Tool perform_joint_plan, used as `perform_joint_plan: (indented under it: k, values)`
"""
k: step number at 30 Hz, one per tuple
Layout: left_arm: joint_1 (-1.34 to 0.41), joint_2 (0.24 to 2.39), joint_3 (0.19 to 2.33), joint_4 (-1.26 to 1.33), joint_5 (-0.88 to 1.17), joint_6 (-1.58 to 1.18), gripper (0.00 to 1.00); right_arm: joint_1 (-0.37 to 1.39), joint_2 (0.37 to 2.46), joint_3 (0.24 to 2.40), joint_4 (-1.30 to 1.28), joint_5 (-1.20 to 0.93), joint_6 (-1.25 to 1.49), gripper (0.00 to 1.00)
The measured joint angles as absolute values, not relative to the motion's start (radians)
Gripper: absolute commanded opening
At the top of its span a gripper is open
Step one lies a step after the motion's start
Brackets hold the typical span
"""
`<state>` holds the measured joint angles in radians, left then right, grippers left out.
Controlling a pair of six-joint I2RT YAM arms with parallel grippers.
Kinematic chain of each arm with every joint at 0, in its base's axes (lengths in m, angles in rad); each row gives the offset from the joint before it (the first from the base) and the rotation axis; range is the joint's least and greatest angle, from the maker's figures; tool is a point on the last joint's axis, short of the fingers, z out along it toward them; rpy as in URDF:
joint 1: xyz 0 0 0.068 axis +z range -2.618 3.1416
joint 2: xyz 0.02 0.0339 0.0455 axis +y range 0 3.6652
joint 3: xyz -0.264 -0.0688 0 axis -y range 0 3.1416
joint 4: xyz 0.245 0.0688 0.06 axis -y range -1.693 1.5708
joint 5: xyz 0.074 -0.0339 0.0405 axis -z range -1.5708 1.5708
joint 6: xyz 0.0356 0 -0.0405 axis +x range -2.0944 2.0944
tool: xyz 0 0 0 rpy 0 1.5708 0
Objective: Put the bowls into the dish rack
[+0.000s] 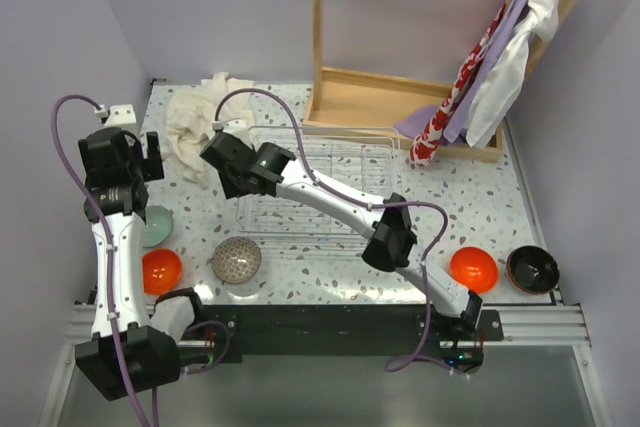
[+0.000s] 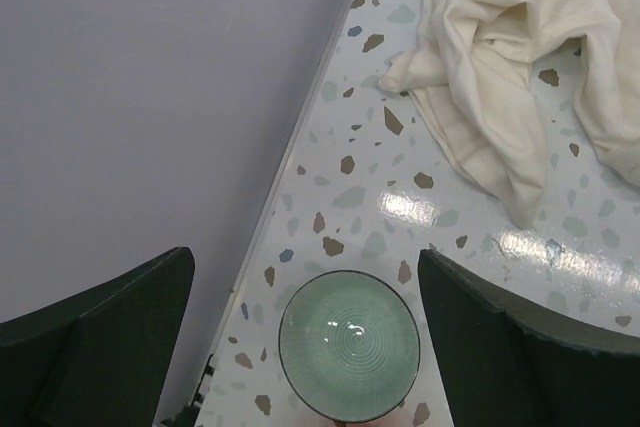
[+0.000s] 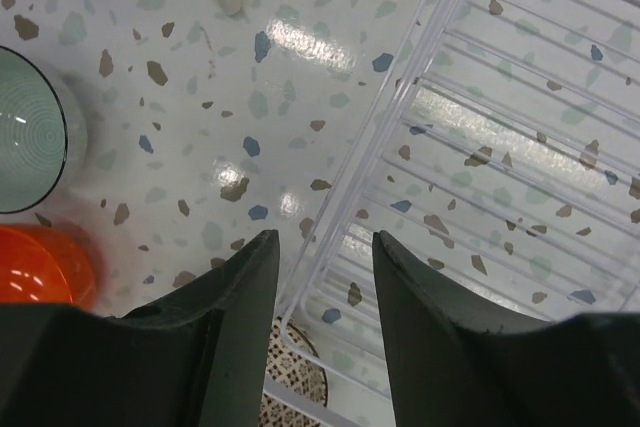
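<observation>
My left gripper (image 1: 150, 169) (image 2: 305, 265) hangs open over a pale green bowl (image 2: 349, 343) (image 1: 158, 225) with a dark rim, at the table's left edge. A glossy orange bowl (image 1: 162, 269) and a grey patterned bowl (image 1: 236, 260) sit near it. Another orange bowl (image 1: 473, 268) and a dark brown bowl (image 1: 532, 269) stand at the front right. My right gripper (image 1: 218, 155) (image 3: 323, 237) hovers above the left rim of the clear wire dish rack (image 1: 320, 182) (image 3: 500, 127). Its jaws stand partly apart with nothing between them. No bowl shows in the rack.
A crumpled white cloth (image 1: 200, 122) lies left of the rack, close to both grippers. A wooden frame (image 1: 400, 107) stands behind the rack, with garments (image 1: 500, 57) hanging over its right side. Purple walls close in on the left and back.
</observation>
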<state>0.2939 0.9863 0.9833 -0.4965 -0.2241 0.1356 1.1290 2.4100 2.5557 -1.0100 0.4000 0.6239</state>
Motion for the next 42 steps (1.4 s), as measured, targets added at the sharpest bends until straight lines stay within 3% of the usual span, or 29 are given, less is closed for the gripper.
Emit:
perform_joint_plan:
  k: [9, 12, 19, 21, 42]
  values:
    - [0.261, 0.985, 0.966, -0.542, -0.244, 0.134, 0.99, 1.119, 2.514, 2.556, -0.923, 0.394, 0.646, 0.45]
    - [0.251, 0.985, 0.966, -0.547, -0.249, 0.131, 0.99, 1.118, 2.531, 2.556, -0.904, 0.394, 0.648, 0.38]
    - [0.233, 0.985, 0.958, -0.558, -0.257, 0.123, 0.99, 1.115, 2.53, 2.542, -0.9, 0.422, 0.681, 0.04]
    - [0.229, 0.985, 0.957, -0.563, -0.257, 0.122, 0.99, 1.115, 2.521, 2.527, -0.9, 0.443, 0.705, 0.0]
    - [0.194, 0.964, 0.939, -0.548, -0.198, 0.087, 0.99, 1.164, 2.161, 2.165, -0.929, 0.524, 0.616, 0.0]
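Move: The dish rack's left rim, near its front end, lies about 6 cm below the right hand and 2 cm ahead, some 1 cm to its left, already between the open fingers as they look down on it; the rack's middle is some 16 cm right and 5 cm ahead. The patterned bowl sits about 13 cm back and 2 cm left, the green bowl 20 cm left and 5 cm back. From the left hand that rim is about 25 cm right, 1 cm ahead and 13 cm below. The rack's left rim is straddled and pinched by the right fingers, which sink about 6 cm, edging forward and left, and close on it from half open. Still gripping it, the right hand draws the rim some 7 cm right and 4 cm back, rising about 6 cm late in the pull. The left hand, empty and open, eases 4 cm right and a little down. ##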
